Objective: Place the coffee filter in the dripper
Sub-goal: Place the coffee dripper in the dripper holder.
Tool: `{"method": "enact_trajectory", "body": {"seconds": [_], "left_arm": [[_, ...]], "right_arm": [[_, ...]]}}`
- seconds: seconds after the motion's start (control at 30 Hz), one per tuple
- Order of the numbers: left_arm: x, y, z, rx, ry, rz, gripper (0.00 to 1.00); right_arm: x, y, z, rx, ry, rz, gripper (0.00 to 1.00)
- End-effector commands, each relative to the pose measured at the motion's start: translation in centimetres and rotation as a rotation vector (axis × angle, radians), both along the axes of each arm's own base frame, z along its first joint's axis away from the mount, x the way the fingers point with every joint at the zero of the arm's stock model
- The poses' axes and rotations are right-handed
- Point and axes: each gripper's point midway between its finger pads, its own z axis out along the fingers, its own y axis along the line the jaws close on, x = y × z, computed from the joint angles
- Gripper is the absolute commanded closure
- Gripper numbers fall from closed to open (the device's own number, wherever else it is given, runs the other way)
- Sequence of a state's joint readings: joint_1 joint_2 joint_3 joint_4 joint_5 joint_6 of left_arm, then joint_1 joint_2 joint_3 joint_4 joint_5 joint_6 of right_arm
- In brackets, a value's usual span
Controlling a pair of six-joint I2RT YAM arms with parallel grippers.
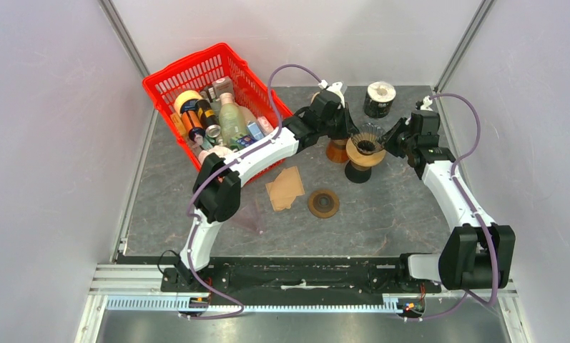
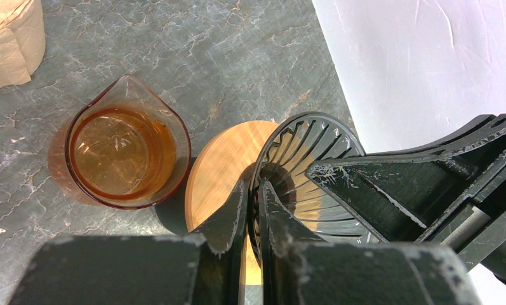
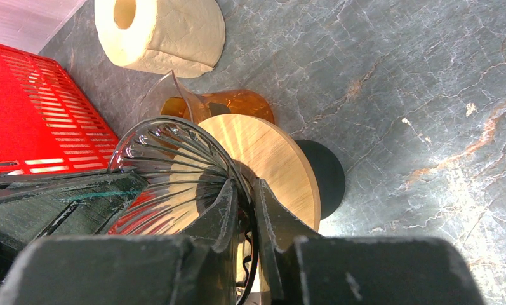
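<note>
The dripper point(image 1: 366, 146), a clear ribbed glass cone in a round wooden collar on a black stand, sits at the back middle of the table. My left gripper point(image 1: 350, 133) is shut on its left rim; in the left wrist view the rim point(image 2: 307, 149) runs between the closed fingers of that gripper point(image 2: 255, 190). From the right, my right gripper point(image 1: 391, 140) is shut on the opposite rim. The right wrist view shows the cone point(image 3: 167, 159) pinched by this gripper point(image 3: 245, 190). A tan folded coffee filter point(image 1: 285, 187) lies flat on the table, nearer the arm bases. Nothing sits inside the cone.
An amber glass server point(image 2: 123, 155) stands just left of the dripper. A paper roll point(image 3: 158, 28) lies behind it. A red basket point(image 1: 189, 63) full of bottles stands at the back left. A brown disc point(image 1: 324, 203) lies by the filter, and a black canister point(image 1: 380, 98) stands behind the dripper.
</note>
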State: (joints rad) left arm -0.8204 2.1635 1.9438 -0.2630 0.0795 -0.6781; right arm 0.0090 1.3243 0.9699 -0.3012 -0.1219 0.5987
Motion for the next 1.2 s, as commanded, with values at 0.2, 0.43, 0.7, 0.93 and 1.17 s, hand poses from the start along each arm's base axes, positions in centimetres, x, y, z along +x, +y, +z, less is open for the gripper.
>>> {"method": "enact_trajectory", "body": {"seconds": [0.2, 0.43, 0.7, 0.93, 1.17], "left_arm": [[-5.3, 3.8, -9.7, 0.321, 0.236, -0.062, 0.98], [-4.6, 2.7, -6.5, 0.267, 0.184, -0.053, 0.92], [-3.2, 1.8, -3.7, 0.224, 0.120, -0.034, 0.81], [-3.1, 1.7, -2.6, 0.214, 0.098, -0.038, 0.73], [-2.9, 1.7, -0.9, 0.194, 0.062, -0.040, 0.63]], "right_arm": [[-8.2, -1.5, -7.9, -0.084, 0.446, -0.017, 0.92], [-6.3, -1.2, -4.3, -0.072, 0.341, -0.002, 0.85], [-3.8, -1.1, -1.4, -0.054, 0.269, -0.020, 0.80], [-3.5, -0.8, -0.3, -0.038, 0.238, -0.015, 0.73], [-3.2, -0.7, 1.4, -0.039, 0.189, -0.010, 0.60]]}}
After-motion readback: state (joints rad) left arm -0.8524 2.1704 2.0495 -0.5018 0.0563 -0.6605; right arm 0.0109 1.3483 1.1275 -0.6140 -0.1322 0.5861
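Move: Both hands already hold the dripper's rim from opposite sides over the wooden holder. The holder's ring lies about 5 cm to the right of the left hand, 1 cm back and 8 cm below; from the right hand it is some 4 cm left, level fore and aft, and 5 cm below. The amber beaker stands about 5 cm ahead of the left hand, 1 cm left and 14 cm down, with the paper roll roughly 13 cm ahead, 6 cm left and as low. Still pinching the dripper's rim from either side, both hands rise slightly, the right by about 1.5 cm, then draw it back towards the bases by some 2.5 cm, tipping their fingers 5 to 10 degrees steeper. While still easing back they sink about a centimetre and open partway, leaving the rim between the parted fingers. ##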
